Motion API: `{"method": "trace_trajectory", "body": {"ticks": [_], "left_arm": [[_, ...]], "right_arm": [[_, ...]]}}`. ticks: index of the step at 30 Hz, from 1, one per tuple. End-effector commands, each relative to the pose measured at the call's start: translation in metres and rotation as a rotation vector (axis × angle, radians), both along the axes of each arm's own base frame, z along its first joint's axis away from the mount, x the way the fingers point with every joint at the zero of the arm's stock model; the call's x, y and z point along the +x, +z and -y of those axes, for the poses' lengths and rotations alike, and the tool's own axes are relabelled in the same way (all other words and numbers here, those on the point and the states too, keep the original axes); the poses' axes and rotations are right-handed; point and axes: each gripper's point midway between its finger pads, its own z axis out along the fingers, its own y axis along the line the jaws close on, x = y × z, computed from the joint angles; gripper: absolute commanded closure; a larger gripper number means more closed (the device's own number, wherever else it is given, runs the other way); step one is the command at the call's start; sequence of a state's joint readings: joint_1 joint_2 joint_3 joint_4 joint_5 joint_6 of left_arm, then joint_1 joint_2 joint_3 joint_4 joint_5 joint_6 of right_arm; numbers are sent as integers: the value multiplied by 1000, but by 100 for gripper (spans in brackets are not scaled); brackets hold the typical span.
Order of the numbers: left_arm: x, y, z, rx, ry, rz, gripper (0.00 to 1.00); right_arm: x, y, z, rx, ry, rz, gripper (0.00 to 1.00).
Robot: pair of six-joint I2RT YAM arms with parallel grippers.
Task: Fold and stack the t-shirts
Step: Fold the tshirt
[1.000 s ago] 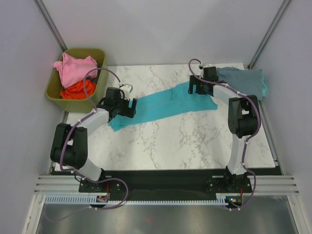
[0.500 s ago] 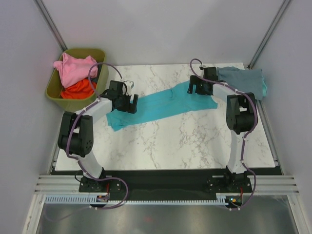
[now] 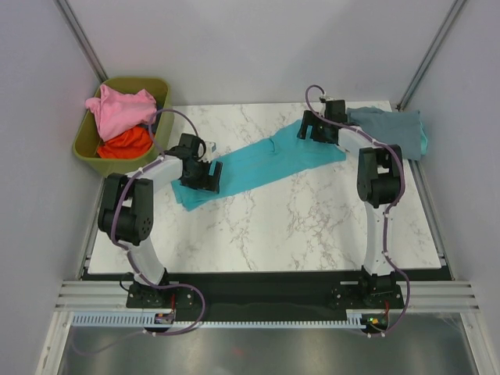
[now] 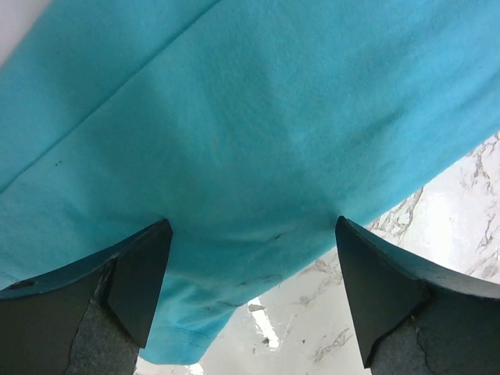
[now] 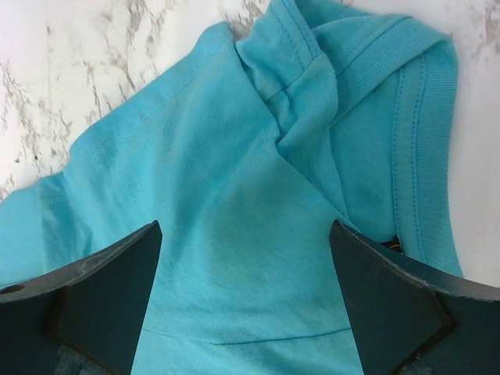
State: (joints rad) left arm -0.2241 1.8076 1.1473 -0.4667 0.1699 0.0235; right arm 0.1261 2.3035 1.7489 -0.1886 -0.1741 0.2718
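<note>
The bright teal t-shirt (image 3: 262, 162) lies stretched in a diagonal band across the marble table (image 3: 312, 219). My left gripper (image 3: 206, 175) is open low over its near-left end; in the left wrist view (image 4: 251, 225) teal cloth (image 4: 258, 117) fills the space between the jaws. My right gripper (image 3: 307, 130) is open over its far-right end (image 5: 234, 203), with the ribbed collar (image 5: 418, 117) just beyond. The dusty grey-blue t-shirt (image 3: 387, 129) lies at the back right. The pink t-shirt (image 3: 121, 109) and the orange-red t-shirt (image 3: 125, 143) lie in the bin.
The olive-green bin (image 3: 84, 147) stands off the table's back-left corner. Grey walls close in the left and right sides. Bare marble shows beside the teal shirt's hem in the left wrist view (image 4: 437, 219).
My right gripper has moved back and a little left, and the shirt's right end has drawn in narrower. My left gripper rose toward the back, then came down onto the shirt's left end.
</note>
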Motion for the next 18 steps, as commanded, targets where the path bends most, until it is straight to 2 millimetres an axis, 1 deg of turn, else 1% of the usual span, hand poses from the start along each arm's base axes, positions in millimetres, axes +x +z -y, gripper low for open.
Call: {"method": "trace_trajectory", "body": {"ticks": [1,2,3,4,5,6,7,9,10,12,13,14,15,16,17,18], "left_arm": [[-12,-3,8,-26,19,-76,7],[-12,-2,8,-24,18,-74,7],[-14,-2,9,-23,17,-78,7],[-17,-2,13,-17,3,-78,7],[-20,-2,13,-4,-6,-73,7],[-24,-2,15,5,-18,-73,7],[-32,-5,20,16,-44,-82,7],[-38,-4,24,27,-64,-77,6],[-43,-5,30,33,-85,-78,6],[-52,-7,35,46,-110,-84,6],[-58,-7,41,50,-135,-83,6],[-62,-7,44,51,-146,-85,6],[-65,-8,46,58,-157,-84,6],[-71,-7,50,61,-174,-82,6],[-74,-8,52,64,-182,-85,5],[-76,-7,53,65,-189,-84,5]], "right_arm": [[-1,-35,-5,45,-16,-85,2],[3,-34,-7,51,-13,-77,2],[10,-28,-8,59,-14,-56,2],[13,-33,-10,61,-12,-55,3],[16,-32,-12,67,-11,-49,3],[22,-27,-13,72,-14,-32,3],[24,-30,-17,78,-8,-31,3],[31,-24,-23,93,-3,-11,3],[32,-29,-27,97,2,-14,3],[40,-21,-33,117,12,10,4],[40,-25,-38,120,19,9,4],[43,-24,-42,127,25,11,4],[51,-16,-45,141,20,32,4],[53,-20,-49,146,23,33,4],[56,-18,-52,150,27,43,5],[64,-8,-56,155,34,72,5]]}}
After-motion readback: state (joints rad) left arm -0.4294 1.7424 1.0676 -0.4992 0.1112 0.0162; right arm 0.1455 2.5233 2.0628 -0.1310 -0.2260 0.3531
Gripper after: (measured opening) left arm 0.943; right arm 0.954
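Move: Both hands already rest, fingers wide open, on the folded turquoise t-shirt, which slants away to the right. Its middle lies about 13 cm to the right of the left hand and 2 cm ahead; from the right hand it is some 16 cm left and 11 cm back, barely below either hand. The grey t-shirt stack stands about 24 cm to the right hand's right, roughly level with it; the green bin is some 25 cm left and 13 cm ahead of the left hand. Fingers open, the left hand drags its t-shirt end about 7 cm back-right, the right its end 7 cm forward-left. ##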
